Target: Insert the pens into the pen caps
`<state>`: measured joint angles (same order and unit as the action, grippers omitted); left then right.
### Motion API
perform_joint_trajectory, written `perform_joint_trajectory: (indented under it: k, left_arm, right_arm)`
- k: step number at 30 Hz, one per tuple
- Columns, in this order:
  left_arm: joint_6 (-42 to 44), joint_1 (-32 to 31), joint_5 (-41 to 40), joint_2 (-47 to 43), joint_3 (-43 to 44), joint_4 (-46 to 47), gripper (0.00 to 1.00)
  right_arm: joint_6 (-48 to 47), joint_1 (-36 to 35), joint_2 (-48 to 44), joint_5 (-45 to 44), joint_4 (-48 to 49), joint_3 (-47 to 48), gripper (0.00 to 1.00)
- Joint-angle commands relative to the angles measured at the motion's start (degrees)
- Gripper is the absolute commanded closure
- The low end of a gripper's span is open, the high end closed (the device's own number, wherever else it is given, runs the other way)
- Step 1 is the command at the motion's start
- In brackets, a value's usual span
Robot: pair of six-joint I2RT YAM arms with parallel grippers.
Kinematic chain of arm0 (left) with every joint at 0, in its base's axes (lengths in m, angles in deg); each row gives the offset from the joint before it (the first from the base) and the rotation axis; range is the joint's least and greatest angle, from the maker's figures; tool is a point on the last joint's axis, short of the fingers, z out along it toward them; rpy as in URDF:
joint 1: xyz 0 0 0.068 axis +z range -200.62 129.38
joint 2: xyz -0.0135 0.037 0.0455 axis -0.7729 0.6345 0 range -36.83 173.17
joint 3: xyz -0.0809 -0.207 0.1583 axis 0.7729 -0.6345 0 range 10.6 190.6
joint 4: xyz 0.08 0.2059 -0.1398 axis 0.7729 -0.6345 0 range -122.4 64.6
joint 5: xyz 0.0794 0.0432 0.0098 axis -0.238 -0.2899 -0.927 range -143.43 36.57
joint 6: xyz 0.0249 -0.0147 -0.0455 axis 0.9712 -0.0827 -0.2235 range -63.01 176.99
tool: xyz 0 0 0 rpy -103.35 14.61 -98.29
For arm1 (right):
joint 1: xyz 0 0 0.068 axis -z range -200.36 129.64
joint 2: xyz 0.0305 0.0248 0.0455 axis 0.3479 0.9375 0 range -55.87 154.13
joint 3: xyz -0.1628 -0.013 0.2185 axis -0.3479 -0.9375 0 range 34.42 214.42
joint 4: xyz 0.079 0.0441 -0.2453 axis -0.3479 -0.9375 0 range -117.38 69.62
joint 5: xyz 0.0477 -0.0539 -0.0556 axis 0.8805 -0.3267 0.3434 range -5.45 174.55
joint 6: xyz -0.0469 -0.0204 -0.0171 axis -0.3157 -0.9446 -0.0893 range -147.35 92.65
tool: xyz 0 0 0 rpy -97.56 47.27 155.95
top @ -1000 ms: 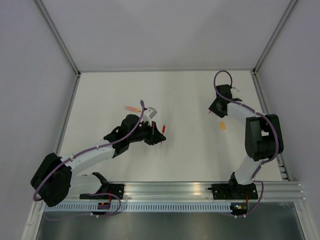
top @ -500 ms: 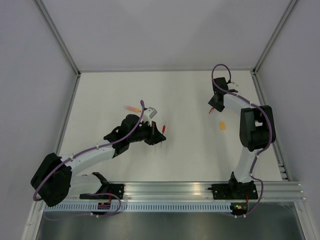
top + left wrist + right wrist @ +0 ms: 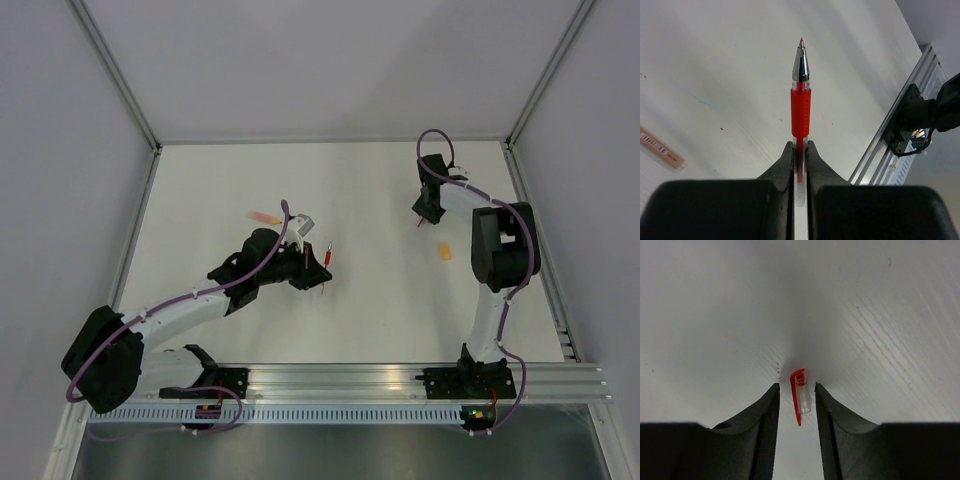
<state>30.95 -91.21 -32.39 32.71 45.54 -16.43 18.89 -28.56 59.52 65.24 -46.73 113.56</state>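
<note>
My left gripper (image 3: 800, 147) is shut on a red pen (image 3: 800, 100), whose metal tip points away from the fingers. From above, that pen (image 3: 327, 258) stands at the left gripper (image 3: 318, 268) near the table's middle. My right gripper (image 3: 796, 387) is open, its fingers on either side of a red pen cap (image 3: 801, 395) that lies on the table with a gap on both sides. Seen from above, the right gripper (image 3: 425, 213) is low over that cap (image 3: 421, 222). An orange cap (image 3: 446, 251) lies just to the right. An orange-pink pen (image 3: 265, 216) lies at left.
An aluminium rail (image 3: 400, 380) runs along the near edge and also shows in the left wrist view (image 3: 890, 145). Grey walls close the table on the left, back and right. The orange-pink pen (image 3: 660, 146) lies at the left wrist view's lower left.
The right gripper has moved back and left, down around the red cap, and its jaws have narrowed a little. The left arm and its pen have not moved.
</note>
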Motion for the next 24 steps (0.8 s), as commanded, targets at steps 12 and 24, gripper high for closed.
perform_joint_trajectory:
  k: [12,24]
  left_arm:
    - [1.87,-0.18,-0.47,-1.77,2.24,-0.09,0.98]
    - [1.87,-0.18,-0.47,-1.60,2.24,-0.01,0.98]
  right_arm:
    - [-1.94,-1.20,5.80,0.41,-8.10,7.70,0.67]
    - [-3.43,-1.11,7.48,2.70,-6.88,7.27,0.98]
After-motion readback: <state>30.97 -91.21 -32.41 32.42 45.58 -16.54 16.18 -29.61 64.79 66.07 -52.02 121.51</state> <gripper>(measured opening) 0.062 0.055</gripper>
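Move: The red-clipped pen cap lies flat between the right hand's open fingertips, about 1 cm ahead of the hand point, level with it sideways and some 1 cm below. A small orange-yellow piece lies roughly 9 cm back and 8 cm to the right of the right hand. From the left hand, which holds the red pen, the cap lies about 22 cm ahead, 31 cm to the right and 13 cm lower. Forward and to the left, a little over 1 cm each way and sinking slightly, the right hand creeps low over the table with the pen cap between its fingers, the leftward part coming mostly first. The fingers narrow slowly, then shut fast, pinching the cap from both sides as the hand eases on forward; the wrist barely turns. ##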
